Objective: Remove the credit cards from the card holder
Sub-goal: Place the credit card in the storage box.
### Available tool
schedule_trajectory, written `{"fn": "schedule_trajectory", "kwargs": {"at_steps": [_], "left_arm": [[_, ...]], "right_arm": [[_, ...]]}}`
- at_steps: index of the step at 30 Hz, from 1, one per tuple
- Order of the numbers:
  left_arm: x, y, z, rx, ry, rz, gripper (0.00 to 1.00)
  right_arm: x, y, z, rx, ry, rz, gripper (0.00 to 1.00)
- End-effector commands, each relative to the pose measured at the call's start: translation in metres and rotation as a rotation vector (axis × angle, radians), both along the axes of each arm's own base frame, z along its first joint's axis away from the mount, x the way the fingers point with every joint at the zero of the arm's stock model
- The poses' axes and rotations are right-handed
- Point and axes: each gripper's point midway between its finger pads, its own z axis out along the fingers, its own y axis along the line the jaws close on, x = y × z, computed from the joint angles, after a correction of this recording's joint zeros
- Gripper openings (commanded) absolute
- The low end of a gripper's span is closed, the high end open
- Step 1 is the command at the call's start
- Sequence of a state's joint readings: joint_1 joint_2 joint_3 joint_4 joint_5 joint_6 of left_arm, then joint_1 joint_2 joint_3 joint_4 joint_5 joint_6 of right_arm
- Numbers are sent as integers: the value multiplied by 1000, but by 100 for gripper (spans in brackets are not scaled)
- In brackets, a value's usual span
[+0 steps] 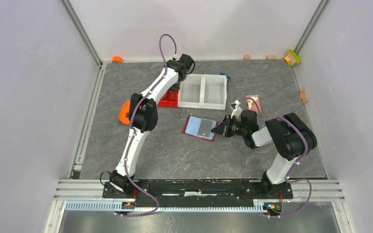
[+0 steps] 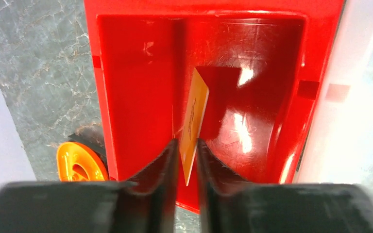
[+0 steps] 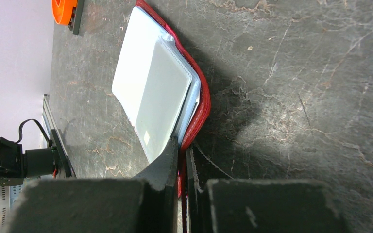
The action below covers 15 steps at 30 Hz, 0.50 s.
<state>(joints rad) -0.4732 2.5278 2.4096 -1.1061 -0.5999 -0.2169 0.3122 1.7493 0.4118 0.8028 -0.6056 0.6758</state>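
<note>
The card holder lies open on the table, a dark red wallet with a pale grey-blue credit card on its lining. My right gripper is shut on the holder's red near edge. My left gripper hangs over the bright red bin. In the left wrist view a tan-orange credit card stands on edge, tilted, inside the bin. Its lower corner sits between my left gripper's slightly parted jaws, with a gap beside it. No black card shows.
A white two-compartment bin stands right of the red bin. An orange roll sits by the left arm's elbow and shows again. A pink-and-white patterned card lies behind the right arm. Small blocks line the back wall.
</note>
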Motion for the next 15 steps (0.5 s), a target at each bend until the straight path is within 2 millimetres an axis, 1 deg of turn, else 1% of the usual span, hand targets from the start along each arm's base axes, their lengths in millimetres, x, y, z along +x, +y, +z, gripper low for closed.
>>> {"fn": "schedule_trajectory", "kwargs": {"at_steps": [1,2,5,11,13,15], "left_arm": [[7,-10,23,-61,-43,-21,35],[6,-15,27,-92,-45,-27,41],[3,-22,41,-151,-59,-31,44],[-9,-29,77,-252,-99,-27,44],[-19,-31,88,-297,-100,-23,43],[-33,-34,102,-348,-115,-33,43]], "right_arm": [[3,-2,-4,-22,-15,-5,0],[4,-2,-4,-23,-15,-6,0],[3,-2,-4,-25,-17,-5,0],[4,-2,-4,-29,-20,-3,0],[4,-2,-3,-29,-25,-3,0],[4,-2,-2,-30,-29,-1,0]]}}
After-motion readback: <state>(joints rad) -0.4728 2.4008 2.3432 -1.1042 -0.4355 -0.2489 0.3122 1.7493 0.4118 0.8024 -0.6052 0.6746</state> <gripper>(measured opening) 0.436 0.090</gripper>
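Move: Just inside the red storage box is the left hand, the gold credit card still standing between its fingertips; the box's middle lies about 4 cm ahead, 2 cm to its left and 5 cm below. The white compartment is some 4 cm ahead and 8 cm right, the orange toy about 8 cm back and 14 cm left, the card holder some 16 cm back and 12 cm right. From the right hand, the red box is roughly 25 cm ahead and 20 cm left. Opening its fingers to let go of the card, the left hand stays low in the red box and eases right, about 2 cm by the end. Then it lifts off some 3 cm and draws back 1.5 cm, away from the card, while the wrist rolls about 10 degrees, bringing the fingertips rightward to point more steeply down. ##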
